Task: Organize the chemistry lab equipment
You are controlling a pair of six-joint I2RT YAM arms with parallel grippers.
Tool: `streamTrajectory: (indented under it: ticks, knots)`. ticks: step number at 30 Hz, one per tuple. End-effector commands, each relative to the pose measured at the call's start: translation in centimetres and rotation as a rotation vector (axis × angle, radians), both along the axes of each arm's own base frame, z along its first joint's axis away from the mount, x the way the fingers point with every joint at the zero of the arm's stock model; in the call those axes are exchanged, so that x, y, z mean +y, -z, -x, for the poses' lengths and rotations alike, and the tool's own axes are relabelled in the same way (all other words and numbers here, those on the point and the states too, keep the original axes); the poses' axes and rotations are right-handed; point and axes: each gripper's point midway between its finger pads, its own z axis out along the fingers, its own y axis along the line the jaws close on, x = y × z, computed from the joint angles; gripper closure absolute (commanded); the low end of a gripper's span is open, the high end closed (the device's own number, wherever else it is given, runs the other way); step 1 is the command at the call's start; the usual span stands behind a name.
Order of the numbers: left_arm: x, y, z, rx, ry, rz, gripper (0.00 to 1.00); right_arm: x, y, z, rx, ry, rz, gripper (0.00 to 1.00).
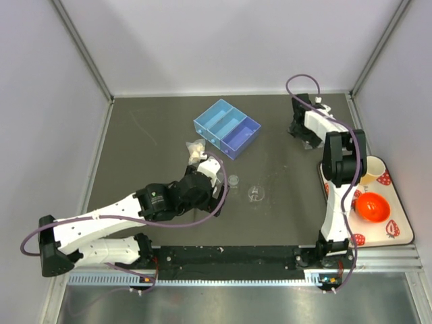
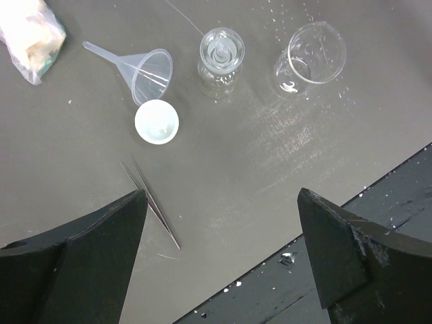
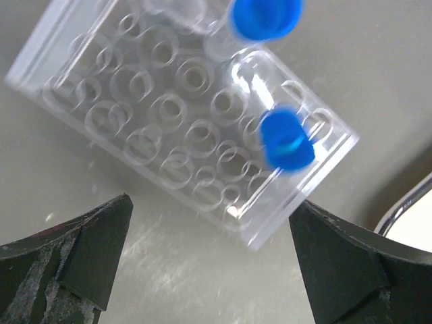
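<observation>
In the left wrist view a clear funnel (image 2: 145, 71) lies on its side by a round white dish (image 2: 156, 121). A small glass jar (image 2: 221, 54) and a tiny beaker (image 2: 310, 57) stand further right. Thin tweezers (image 2: 152, 202) lie by the left finger. My left gripper (image 2: 223, 196) hangs open above bare table. The right wrist view shows the clear holed tube rack (image 3: 182, 101) with two blue-capped test tubes (image 3: 287, 145) in it. My right gripper (image 3: 210, 202) is open just short of the rack's near corner. From above, the right gripper (image 1: 304, 133) sits at the back right.
A blue divided box (image 1: 227, 128) stands at the back centre. A small plastic bag (image 1: 196, 150) lies left of it. The strawberry tray (image 1: 398, 233) at the right edge holds a yellow mug (image 1: 370, 170) and an orange bowl (image 1: 372, 206). A black rail (image 2: 378, 202) borders the near edge.
</observation>
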Motion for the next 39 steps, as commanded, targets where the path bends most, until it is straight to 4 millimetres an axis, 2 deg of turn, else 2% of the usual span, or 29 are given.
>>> streamTrajectory:
  ticks: [1,2,4,5,8,12,14,18,20,21,23,26,33,35,36,37,39]
  knots:
    - [0.1,-3.4,-0.8,-0.069,-0.020,0.043,0.01,2.9,-6.6,-0.3,-0.118,-0.098,0.017,0.01]
    - [0.2,-3.8,-1.0,-0.079,-0.028,0.042,0.01,4.1,-7.9,0.0,-0.144,-0.126,0.010,0.01]
    - [0.5,-4.0,-1.2,-0.087,-0.037,0.031,0.01,5.2,-9.0,0.5,-0.159,-0.166,0.006,0.01]
    - [0.5,-4.4,-1.4,-0.092,-0.041,0.035,0.01,6.3,-10.4,0.8,-0.187,-0.196,0.001,0.01]
    - [0.7,-4.8,-2.2,-0.109,-0.050,0.027,0.01,7.9,-11.9,1.8,-0.204,-0.266,-0.006,0.01]
    - [0.8,-4.9,-3.7,-0.090,-0.074,0.028,0.01,11.4,-15.4,3.0,-0.256,-0.430,-0.001,0.01]
    - [0.8,-5.4,-4.4,-0.094,-0.080,0.035,0.01,12.7,-16.5,3.2,-0.277,-0.484,-0.006,0.01]
    - [1.7,-4.9,-6.7,-0.068,-0.110,0.054,0.01,16.3,-18.2,3.3,-0.306,-0.620,-0.045,0.01]
    - [2.0,-4.2,-7.4,-0.040,-0.123,0.060,0.01,17.9,-17.9,3.2,-0.298,-0.667,-0.051,0.01]
    - [2.8,-3.5,-8.5,-0.022,-0.155,0.054,0.01,18.8,-18.4,2.9,-0.310,-0.686,-0.069,0.01]
    - [3.2,-2.5,-9.2,0.020,-0.165,0.064,0.01,19.9,-17.7,2.3,-0.302,-0.691,-0.094,0.01]
    - [4.8,-1.0,-11.1,0.078,-0.231,0.085,0.01,21.1,-16.6,1.3,-0.293,-0.674,-0.135,0.01]
    - [7.9,1.5,-13.3,0.197,-0.392,0.176,0.02,24.9,-14.2,-0.8,-0.277,-0.677,-0.186,0.02]
    - [8.7,1.9,-13.7,0.211,-0.440,0.189,0.02,25.9,-14.2,-1.4,-0.288,-0.678,-0.204,0.02]
    - [9.0,2.1,-13.8,0.220,-0.465,0.197,0.02,26.3,-13.1,-1.6,-0.270,-0.678,-0.206,0.03]
    - [9.1,2.3,-13.9,0.225,-0.480,0.200,0.02,26.7,-13.3,-2.0,-0.281,-0.679,-0.209,0.03]
    - [9.9,2.6,-14.3,0.232,-0.534,0.209,0.02,27.4,-12.2,-2.3,-0.267,-0.678,-0.212,0.03]
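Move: Right hand: the purple compartment of the blue drawer box lies about 26 cm to its left and 2 cm farther out, roughly level in height; the tube rack with its blue caps stands close by, some 7 cm ahead and 5 cm to the right. Left hand, high up: the bag of white pieces is about 30 cm ahead, 11 cm left, 15 cm below; the funnel lies some 16 cm ahead and 3 cm left, the white cap 11 cm ahead and 4 cm left. Up and sharply left, the right hand leaves the rack and arcs some 25 cm over to the purple compartment, rising about 16 cm before sinking again, wrist turning roughly 40 degrees counter-clockwise, fingers still wide open. Meanwhile the left hand lifts slightly, then swings forward and left towards the bag, sinking and turning counter-clockwise, also open and empty. ##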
